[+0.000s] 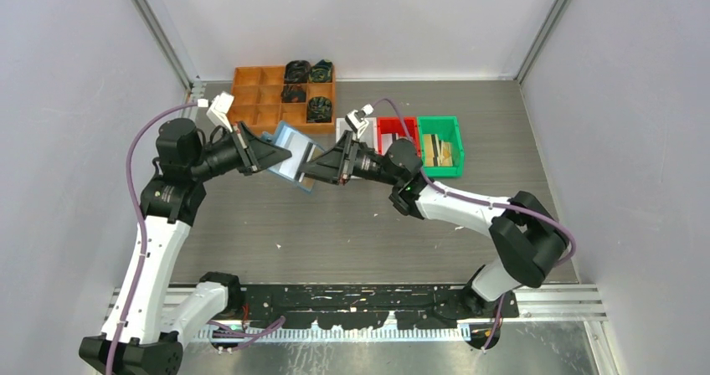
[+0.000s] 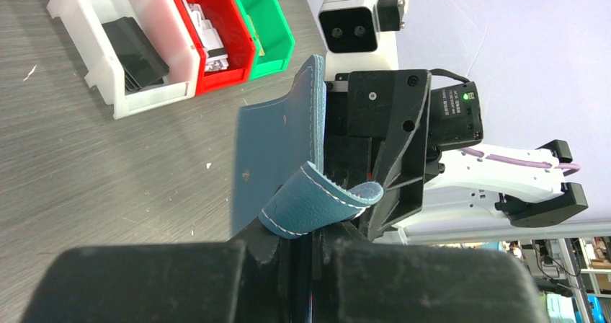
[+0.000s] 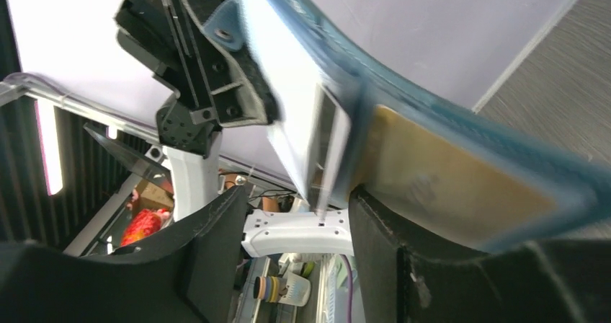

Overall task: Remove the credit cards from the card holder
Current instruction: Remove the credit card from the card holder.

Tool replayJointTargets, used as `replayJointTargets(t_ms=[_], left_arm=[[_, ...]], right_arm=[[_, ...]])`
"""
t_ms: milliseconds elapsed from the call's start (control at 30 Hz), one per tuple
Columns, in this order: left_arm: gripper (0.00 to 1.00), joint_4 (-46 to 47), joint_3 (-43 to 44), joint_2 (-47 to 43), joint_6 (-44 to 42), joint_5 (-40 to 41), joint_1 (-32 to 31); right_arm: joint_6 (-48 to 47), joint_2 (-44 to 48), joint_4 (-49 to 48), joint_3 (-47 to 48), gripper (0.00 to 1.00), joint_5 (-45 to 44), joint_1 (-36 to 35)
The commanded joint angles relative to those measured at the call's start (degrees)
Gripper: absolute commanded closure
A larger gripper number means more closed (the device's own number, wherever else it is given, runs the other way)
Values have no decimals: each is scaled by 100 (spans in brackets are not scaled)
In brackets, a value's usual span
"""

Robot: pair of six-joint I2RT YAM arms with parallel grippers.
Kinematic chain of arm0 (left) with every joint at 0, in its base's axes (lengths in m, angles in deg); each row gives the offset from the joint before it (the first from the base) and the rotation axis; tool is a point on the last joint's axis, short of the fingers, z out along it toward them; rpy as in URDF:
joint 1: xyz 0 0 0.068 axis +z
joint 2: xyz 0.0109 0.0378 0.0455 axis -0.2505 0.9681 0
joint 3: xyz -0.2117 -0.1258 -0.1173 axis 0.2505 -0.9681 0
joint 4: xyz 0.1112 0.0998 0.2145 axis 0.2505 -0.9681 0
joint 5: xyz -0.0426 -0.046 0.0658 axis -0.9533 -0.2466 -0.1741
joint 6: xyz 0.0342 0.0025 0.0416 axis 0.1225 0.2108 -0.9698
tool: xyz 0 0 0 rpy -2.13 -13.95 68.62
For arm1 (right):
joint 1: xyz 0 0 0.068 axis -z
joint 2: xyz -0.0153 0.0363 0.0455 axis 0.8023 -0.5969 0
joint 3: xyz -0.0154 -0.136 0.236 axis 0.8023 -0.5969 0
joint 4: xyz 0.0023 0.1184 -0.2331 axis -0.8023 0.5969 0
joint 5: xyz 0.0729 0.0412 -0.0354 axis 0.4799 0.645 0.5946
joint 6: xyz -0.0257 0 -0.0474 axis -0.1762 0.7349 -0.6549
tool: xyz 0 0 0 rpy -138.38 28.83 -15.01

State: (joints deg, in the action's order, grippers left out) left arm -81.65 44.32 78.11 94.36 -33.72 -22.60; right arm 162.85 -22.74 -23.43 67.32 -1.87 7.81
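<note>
The light blue card holder [image 1: 289, 145] hangs in the air above the table, and my left gripper [image 1: 270, 155] is shut on its edge by the tab loop [image 2: 317, 208]. In the left wrist view the holder [image 2: 277, 150] stands upright in front of that gripper [image 2: 313, 247]. A pale credit card [image 3: 288, 114] with a dark edge sticks out of the holder [image 3: 468, 132]. Its lower corner sits between the fingers of my right gripper [image 3: 299, 218], which is open around it. Seen from above, that gripper [image 1: 310, 170] meets the holder from the right.
An orange compartment tray [image 1: 251, 90] with dark parts stands at the back. A white bin [image 2: 94, 63], a red bin [image 1: 393, 132] and a green bin [image 1: 441, 125] sit in a row to the right. Grey walls close off three sides.
</note>
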Motion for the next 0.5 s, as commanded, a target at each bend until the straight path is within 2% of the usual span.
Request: replayJointTargets(t_ms=[0,200,467], left_arm=[[100,538,-12,-148,325,-340,-4],[100,453,31,-95,328,-393,10],[100,324,-98,-195,194,-386,18]], right_arm=[[544,-240,-1392,466,43,87,-102],[1454,-720,-3001,571,60,157,-104],[1632,-908,-3074,852,74,287,-166]])
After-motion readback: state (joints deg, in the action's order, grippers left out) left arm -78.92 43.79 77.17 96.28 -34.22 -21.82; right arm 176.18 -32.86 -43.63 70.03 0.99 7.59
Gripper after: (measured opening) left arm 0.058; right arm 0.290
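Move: The credit card sits in the open card holder right at the right fingertips: its middle is about 2 cm ahead of the right hand, level sideways and 1 cm higher. From the left hand, which already holds the holder by its edge, the card lies some 3 cm to the right, 1 cm nearer and 2 cm lower. The white bin stands about 15 cm ahead of the right hand, 10 cm right and 28 cm below; the red bin is 9 cm farther right. Close the right gripper from a wide to a narrow gap around the edge of the credit card, lifting it about 1.5 cm and easing it 1 cm left into the holder while its fingertips tilt up some 10 degrees and swing slightly counter-clockwise. Keep the left gripper shut on the holder, letting it rise by about 1 cm. ##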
